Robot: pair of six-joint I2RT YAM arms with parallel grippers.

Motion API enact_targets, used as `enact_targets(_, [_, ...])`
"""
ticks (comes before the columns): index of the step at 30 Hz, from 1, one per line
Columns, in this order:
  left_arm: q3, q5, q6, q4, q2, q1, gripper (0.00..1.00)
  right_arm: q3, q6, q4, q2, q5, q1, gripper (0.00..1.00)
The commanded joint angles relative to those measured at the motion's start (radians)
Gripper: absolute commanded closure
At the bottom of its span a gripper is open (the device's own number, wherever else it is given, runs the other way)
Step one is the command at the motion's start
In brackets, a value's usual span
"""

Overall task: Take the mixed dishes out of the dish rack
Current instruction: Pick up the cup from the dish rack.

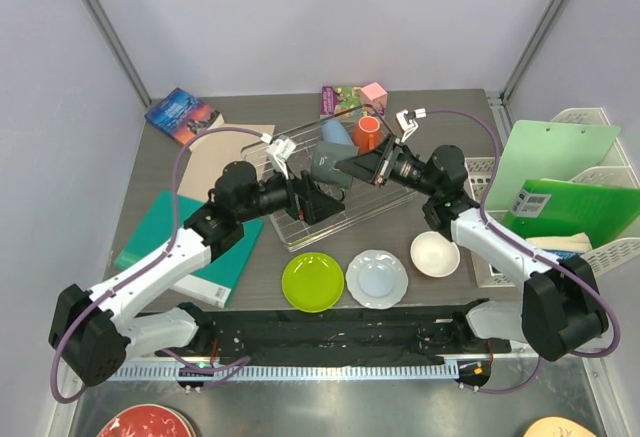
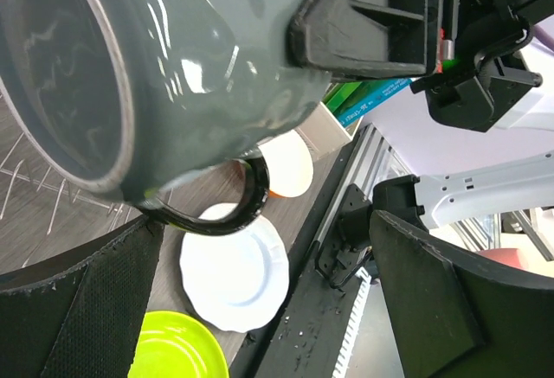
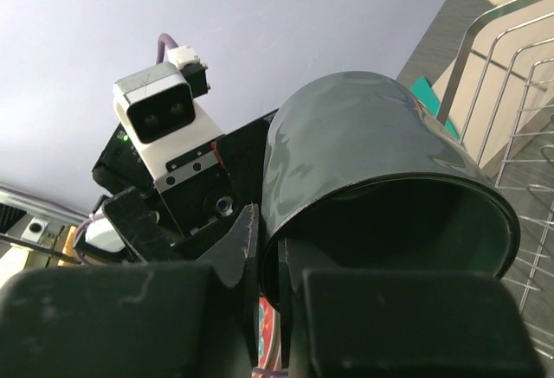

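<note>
The dark grey mug (image 1: 327, 160) hangs tilted over the wire dish rack (image 1: 352, 209), and my right gripper (image 1: 348, 167) is shut on its rim. In the right wrist view one finger is inside the mug (image 3: 381, 179) and one outside, where the gripper (image 3: 281, 257) pinches the wall. My left gripper (image 1: 318, 202) is open just below the mug (image 2: 173, 67), its fingers (image 2: 78, 309) spread wide and touching nothing. An orange mug (image 1: 368, 134) and a light blue cup (image 1: 335, 132) stand in the rack's far end. On the table lie the lime-green plate (image 1: 313, 282), the pale plate (image 1: 377, 278) and the white bowl (image 1: 435, 254).
White lattice baskets (image 1: 598, 247) with green folders (image 1: 570, 207) stand at the right. Books (image 1: 182, 112), a teal book (image 1: 160, 232) and a beige board (image 1: 215, 157) lie at the left. A pink box (image 1: 374, 92) is at the back. A round red stool seat is off the table at the front left.
</note>
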Motion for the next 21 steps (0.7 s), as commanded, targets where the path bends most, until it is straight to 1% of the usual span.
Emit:
enact_targets(1, [0.028, 0.005, 0.028, 0.011, 0.006, 0.009, 0.00, 0.023, 0.007, 0.074, -0.067, -0.053, 0.012, 0.99])
enact_targets(4, [0.007, 0.014, -0.006, 0.059, 0.024, 0.007, 0.01, 0.017, 0.029, 0.105, -0.071, -0.065, 0.018, 0.99])
enact_targets(7, [-0.012, 0.039, -0.052, 0.135, 0.050, 0.007, 0.07, 0.006, 0.065, 0.171, -0.061, -0.085, 0.026, 0.99])
enact_targets(8, [-0.029, 0.048, -0.063, 0.157, 0.056, 0.009, 0.12, 0.003, 0.076, 0.180, -0.058, -0.091, 0.029, 0.99])
enact_targets(9, [-0.038, 0.072, -0.078, 0.224, 0.065, 0.007, 0.14, 0.000, 0.076, 0.186, -0.051, -0.094, 0.030, 0.99])
enact_targets(11, [-0.053, 0.091, -0.126, 0.289, 0.092, 0.007, 0.16, -0.006, 0.079, 0.193, -0.047, -0.090, 0.032, 0.99])
enact_targets(16, [-0.075, 0.106, -0.176, 0.350, 0.122, 0.009, 0.23, -0.006, 0.091, 0.216, -0.035, -0.093, 0.038, 0.99])
enact_targets(19, [-0.084, 0.103, -0.180, 0.363, 0.116, 0.007, 0.27, -0.006, 0.088, 0.213, -0.035, -0.096, 0.041, 0.99])
enact_targets(21, [-0.084, 0.102, -0.178, 0.360, 0.105, 0.007, 0.27, -0.008, 0.082, 0.200, -0.036, -0.096, 0.041, 0.99])
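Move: The grey cup, already pinched by the right fingers, lies about 5 cm ahead, 3 cm right and 4 cm above the open left hand. The left gripper is some 5 cm back, 8 cm left and 4 cm below the right hand. Counted from the left hand, about 20 cm lower, the blue cup stands 23 cm ahead and 4 cm right, the orange mug 24 cm ahead and 11 cm right. Left hand dips down-right, partly closing; right hand draws the gripped cup some 3 cm back towards it. ##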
